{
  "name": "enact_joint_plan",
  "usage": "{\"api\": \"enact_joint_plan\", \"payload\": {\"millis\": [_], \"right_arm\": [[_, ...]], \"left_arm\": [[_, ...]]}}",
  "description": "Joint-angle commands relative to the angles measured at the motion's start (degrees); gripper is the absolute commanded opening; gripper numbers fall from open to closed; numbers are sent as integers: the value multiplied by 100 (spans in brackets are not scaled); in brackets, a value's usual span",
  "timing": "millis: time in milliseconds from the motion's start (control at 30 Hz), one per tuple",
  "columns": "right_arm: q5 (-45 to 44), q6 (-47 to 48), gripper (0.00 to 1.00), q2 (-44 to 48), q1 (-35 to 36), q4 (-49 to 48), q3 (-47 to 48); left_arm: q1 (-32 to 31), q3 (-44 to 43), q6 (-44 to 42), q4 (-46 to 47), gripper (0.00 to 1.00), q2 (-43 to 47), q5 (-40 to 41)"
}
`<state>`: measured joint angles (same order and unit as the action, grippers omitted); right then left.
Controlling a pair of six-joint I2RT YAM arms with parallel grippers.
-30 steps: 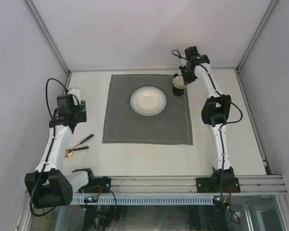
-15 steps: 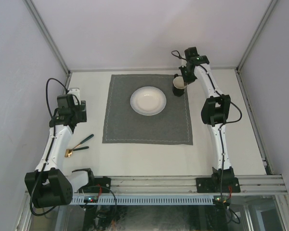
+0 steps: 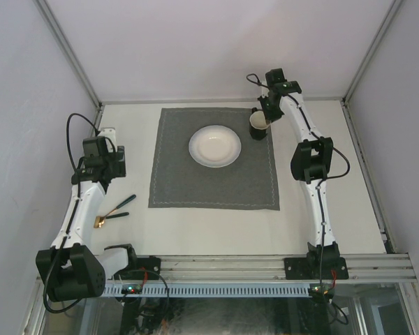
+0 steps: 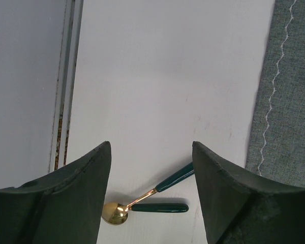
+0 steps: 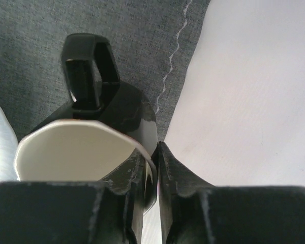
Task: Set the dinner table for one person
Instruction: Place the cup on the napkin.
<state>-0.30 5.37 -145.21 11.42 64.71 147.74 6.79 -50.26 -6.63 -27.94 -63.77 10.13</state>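
A black mug (image 3: 258, 125) with a white inside stands at the far right corner of the grey mat (image 3: 195, 183) on the dinner table (image 3: 216, 230). My right gripper (image 3: 265, 116) is shut on the mug's (image 5: 123, 104) rim, one finger inside the wall and one outside (image 5: 155, 148). A white plate (image 3: 214, 146) lies on the mat left of the mug. My left gripper (image 3: 106, 165) hangs open (image 4: 151, 152) above bare tabletop. Two green-handled utensils (image 3: 117, 207) lie crossed below it, one a gold spoon (image 4: 115, 213).
Aluminium rails (image 3: 265, 267) edge the table, and grey walls close in on three sides. The mat's stitched edge (image 4: 274, 86) runs along the right of the left wrist view. The left side rail (image 4: 66, 91) stands close to the left gripper.
The right gripper and the mug have shifted very slightly to the left. The left arm has not moved.
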Motion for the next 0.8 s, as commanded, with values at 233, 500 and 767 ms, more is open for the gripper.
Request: {"api": "enact_joint_plan", "payload": {"millis": [233,500,767], "right_arm": [[-41,41,27,244,88,-467,-38],[-94,115,59,440,147,-523,-147],[-215,315,84,1622,291,-817,-734]], "left_arm": [[37,95,16,79,73,-99,63],[37,89,15,92,74,62,-13],[35,-37,-441,150,74,516,-89]]}}
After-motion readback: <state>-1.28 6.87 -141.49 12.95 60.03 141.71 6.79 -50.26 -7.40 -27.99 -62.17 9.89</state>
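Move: Just left of the nearly shut right fingers, which hold the rim, the cup's middle lies about 4 cm away, level fore and aft and some 4 cm down, its handle pointing forward. The plate's middle is roughly 24 cm left and 7 cm back of the hand; the napkin's middle is about 24 cm left and 14 cm back, both down at table height. From the left hand the cup is some 24 cm ahead, 57 cm right and 10 cm lower. Opening wide around the rim, the right fingers let go of the cup wall, one finger ending on the cup's inner side and the other outside to the right. The hand shifts only about 1 cm left over the cup, with a small forward nudge that it takes back, and begins to rise by just under 1 cm at the end. ##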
